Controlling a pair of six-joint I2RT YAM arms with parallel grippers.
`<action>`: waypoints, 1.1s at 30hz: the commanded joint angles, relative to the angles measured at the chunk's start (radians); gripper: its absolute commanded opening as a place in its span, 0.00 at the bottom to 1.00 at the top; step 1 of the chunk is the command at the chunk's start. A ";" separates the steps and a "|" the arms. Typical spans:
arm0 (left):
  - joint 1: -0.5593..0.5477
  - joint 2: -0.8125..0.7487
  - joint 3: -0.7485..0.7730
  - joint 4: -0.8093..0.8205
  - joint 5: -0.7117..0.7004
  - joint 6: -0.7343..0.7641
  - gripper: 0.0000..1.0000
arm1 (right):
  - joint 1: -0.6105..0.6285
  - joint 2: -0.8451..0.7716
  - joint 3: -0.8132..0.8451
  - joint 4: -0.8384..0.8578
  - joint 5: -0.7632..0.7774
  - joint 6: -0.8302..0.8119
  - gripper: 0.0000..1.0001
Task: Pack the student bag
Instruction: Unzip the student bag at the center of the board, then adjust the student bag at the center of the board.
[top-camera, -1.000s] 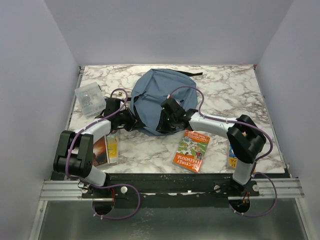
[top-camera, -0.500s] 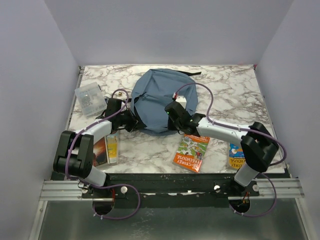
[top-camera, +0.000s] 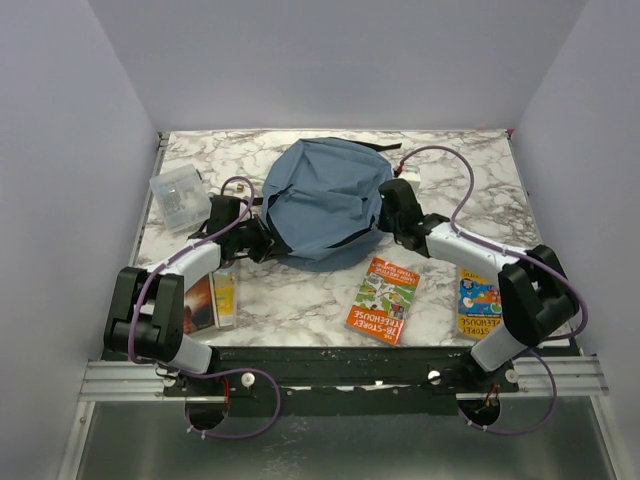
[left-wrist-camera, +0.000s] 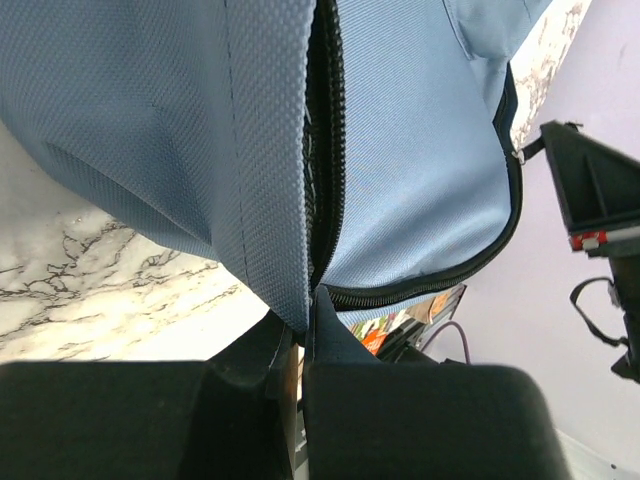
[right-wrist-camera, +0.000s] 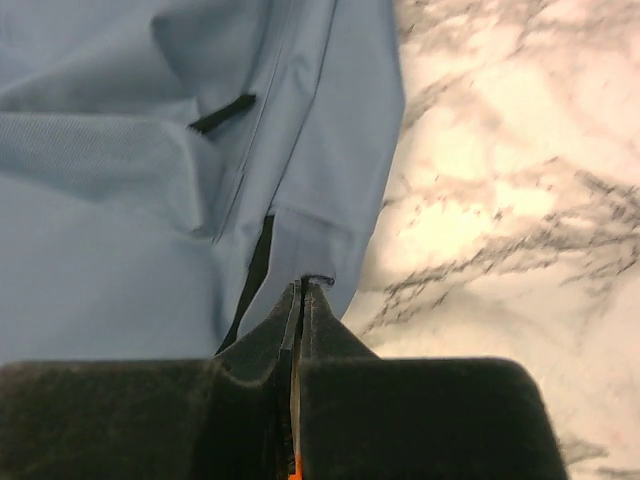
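Note:
The student bag (top-camera: 322, 195), dusty-blue fabric, lies at the middle back of the marble table. My left gripper (top-camera: 266, 242) is shut on its lower left edge; in the left wrist view the fingertips (left-wrist-camera: 326, 318) pinch the blue cloth beside the black zipper (left-wrist-camera: 324, 150), which gapes open. My right gripper (top-camera: 384, 206) is at the bag's right edge. In the right wrist view it (right-wrist-camera: 303, 285) is shut on a small dark tab at the end of the zipper slit (right-wrist-camera: 256, 268). A dark open zipper line runs along the bag's lower right (top-camera: 352, 230).
A clear plastic box (top-camera: 180, 196) stands at the left. An orange book (top-camera: 383, 298) lies in front of the bag, and another colourful book (top-camera: 478, 300) lies under the right arm. A dark book (top-camera: 199, 304) and a yellow item (top-camera: 226, 296) lie near the left arm's base.
My right gripper has closed and travelled from the bag's lower middle round to its right edge, leaving an open zipper line behind it. The left gripper has held its grip in place.

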 joint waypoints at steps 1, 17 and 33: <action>0.019 0.010 -0.001 -0.051 0.004 0.041 0.00 | -0.068 0.053 0.004 0.113 0.115 -0.169 0.01; -0.004 0.005 -0.019 -0.023 0.105 0.045 0.03 | -0.037 -0.069 0.101 -0.179 -0.384 -0.305 0.44; 0.081 -0.191 -0.114 -0.047 0.072 0.026 0.75 | 0.274 0.094 0.149 -0.077 -0.534 -0.290 0.50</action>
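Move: At the bag's right side, the right fingers are shut on the zip pull. From this hand, the middle of the bag's near zip edge lies about 16 cm left, 9 cm back and 3 lower, and the orange book about 20 cm back, level sideways and 8 lower. The left fingers pinch the bag's near-left corner, the yellow book being some 13 cm left of them, 13 back and 6 lower; the zip pull is about 33 cm to their right and 7 ahead, at roughly their height. Drawing the zip pull on round the bag's right side, the right hand goes about 4 cm forward and right while sinking slightly, then opens, lets the pull go and rises. It swings some 18 cm left and 12 back to over the near zip edge, turning nearly 50 degrees counter-clockwise, fingers half open. The left hand keeps its pinch, then opens wide and backs off the corner, lifting at the end. ##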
